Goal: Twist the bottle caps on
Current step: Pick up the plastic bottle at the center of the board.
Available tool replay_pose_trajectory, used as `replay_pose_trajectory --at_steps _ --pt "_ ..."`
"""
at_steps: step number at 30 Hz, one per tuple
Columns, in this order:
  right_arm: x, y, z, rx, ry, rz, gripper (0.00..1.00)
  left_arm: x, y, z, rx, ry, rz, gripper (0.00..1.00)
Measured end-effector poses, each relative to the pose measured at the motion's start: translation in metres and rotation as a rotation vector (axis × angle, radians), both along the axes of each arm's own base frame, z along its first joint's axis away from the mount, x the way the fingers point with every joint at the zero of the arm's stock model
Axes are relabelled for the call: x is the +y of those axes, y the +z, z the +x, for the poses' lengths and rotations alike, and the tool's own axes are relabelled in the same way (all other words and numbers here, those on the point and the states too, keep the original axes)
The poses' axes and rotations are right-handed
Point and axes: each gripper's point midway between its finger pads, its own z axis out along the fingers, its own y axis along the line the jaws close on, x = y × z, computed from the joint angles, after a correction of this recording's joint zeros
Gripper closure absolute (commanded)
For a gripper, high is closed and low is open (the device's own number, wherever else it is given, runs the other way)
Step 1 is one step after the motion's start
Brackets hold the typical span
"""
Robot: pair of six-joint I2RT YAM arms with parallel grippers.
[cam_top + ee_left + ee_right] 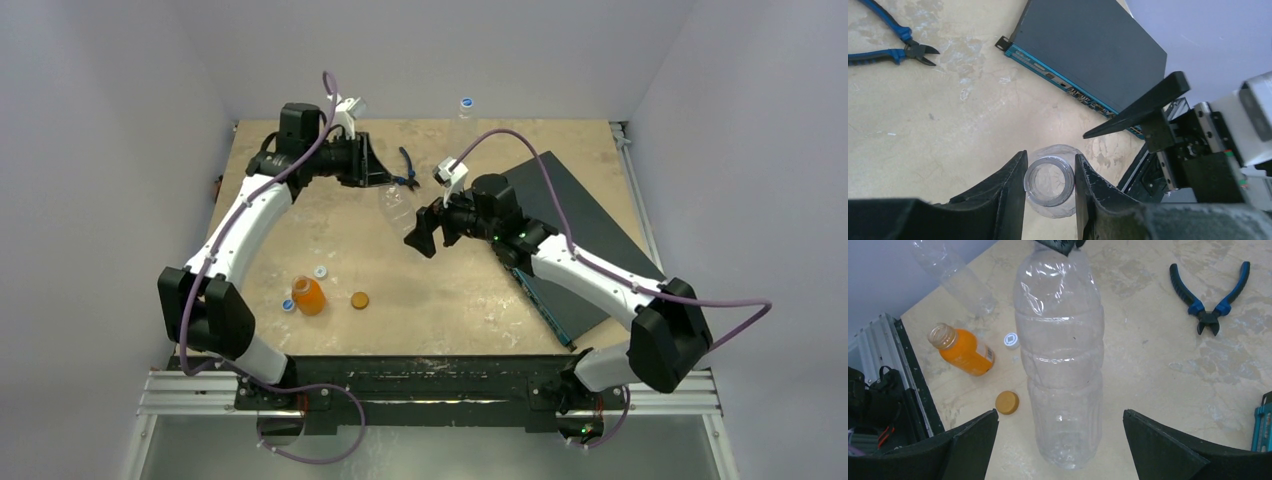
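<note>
My left gripper [1049, 175] is shut on the open neck of a tall clear bottle [1049, 181], which has no cap on it. In the top view this bottle [396, 203] is held in the air over mid-table below the left gripper [378, 172]. My right gripper [1059, 415] is open, its fingers wide apart on either side of the bottle's [1060, 355] lower body without touching it. A squat orange bottle [963, 351] stands uncapped at the front left. Near it sit an orange-brown cap [1007, 402], a whitish cap [1011, 340] and a blue cap [288, 306].
Blue-handled pliers [408, 165] lie at the back of the table. A dark flat box with a teal edge [570, 230] lies under my right arm. Another clear bottle with a blue cap [466, 103] stands at the back wall. A further clear bottle [955, 275] stands beyond the orange one.
</note>
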Motion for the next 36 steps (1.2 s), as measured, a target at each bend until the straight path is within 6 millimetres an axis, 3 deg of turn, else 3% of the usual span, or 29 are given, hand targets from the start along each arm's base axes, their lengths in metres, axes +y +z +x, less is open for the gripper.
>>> replay_pose_trajectory --at_steps 7,14,18,21,24,29,32,36 --pt "0.002 -0.019 -0.005 0.023 0.001 -0.036 0.01 -0.005 0.017 -0.013 -0.006 -0.043 -0.050 1.00" --pt "0.000 -0.032 -0.010 0.035 -0.001 -0.051 0.11 -0.010 0.023 -0.016 0.010 -0.060 -0.091 1.00" --pt "0.000 -0.036 -0.010 0.039 -0.002 -0.051 0.24 -0.014 0.030 -0.016 0.012 -0.062 -0.123 1.00" --pt "0.001 -0.036 -0.010 0.038 -0.003 -0.042 0.42 -0.016 0.035 -0.014 0.004 -0.062 -0.146 1.00" --pt "0.004 -0.032 -0.009 0.036 -0.001 -0.020 0.52 -0.017 0.038 -0.011 -0.007 -0.054 -0.164 0.79" --pt "0.011 -0.029 -0.014 0.066 0.021 0.017 0.56 -0.015 0.038 -0.010 -0.025 -0.005 -0.186 0.34" --pt "0.015 -0.024 -0.017 0.087 0.031 0.047 0.56 -0.010 0.040 -0.012 -0.064 0.038 -0.193 0.23" --pt "0.028 -0.006 -0.014 0.113 0.050 0.102 0.56 -0.003 0.053 -0.019 -0.169 0.082 -0.220 0.20"
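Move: The uncapped plastic bottle, still held at its neck by the left fingers, slants down with its middle roughly 5 cm back, 4 cm to the right and 9 cm below that hand. From the open right hand its middle is about 3 cm ahead, 4 cm left and 3 cm lower. On the table, the pliers lie some 21 cm ahead and 6 cm left of the right hand, the brown cap about 8 cm back and 14 cm left. Downward by some 3.5 cm goes the open right hand, while the left raises the bottle about 4 cm and tips its base towards it. The right fingers then close round the bottle's lower body and carry it left and back up about 3 cm; the left fingers open, let go of the neck and ease up and back. ##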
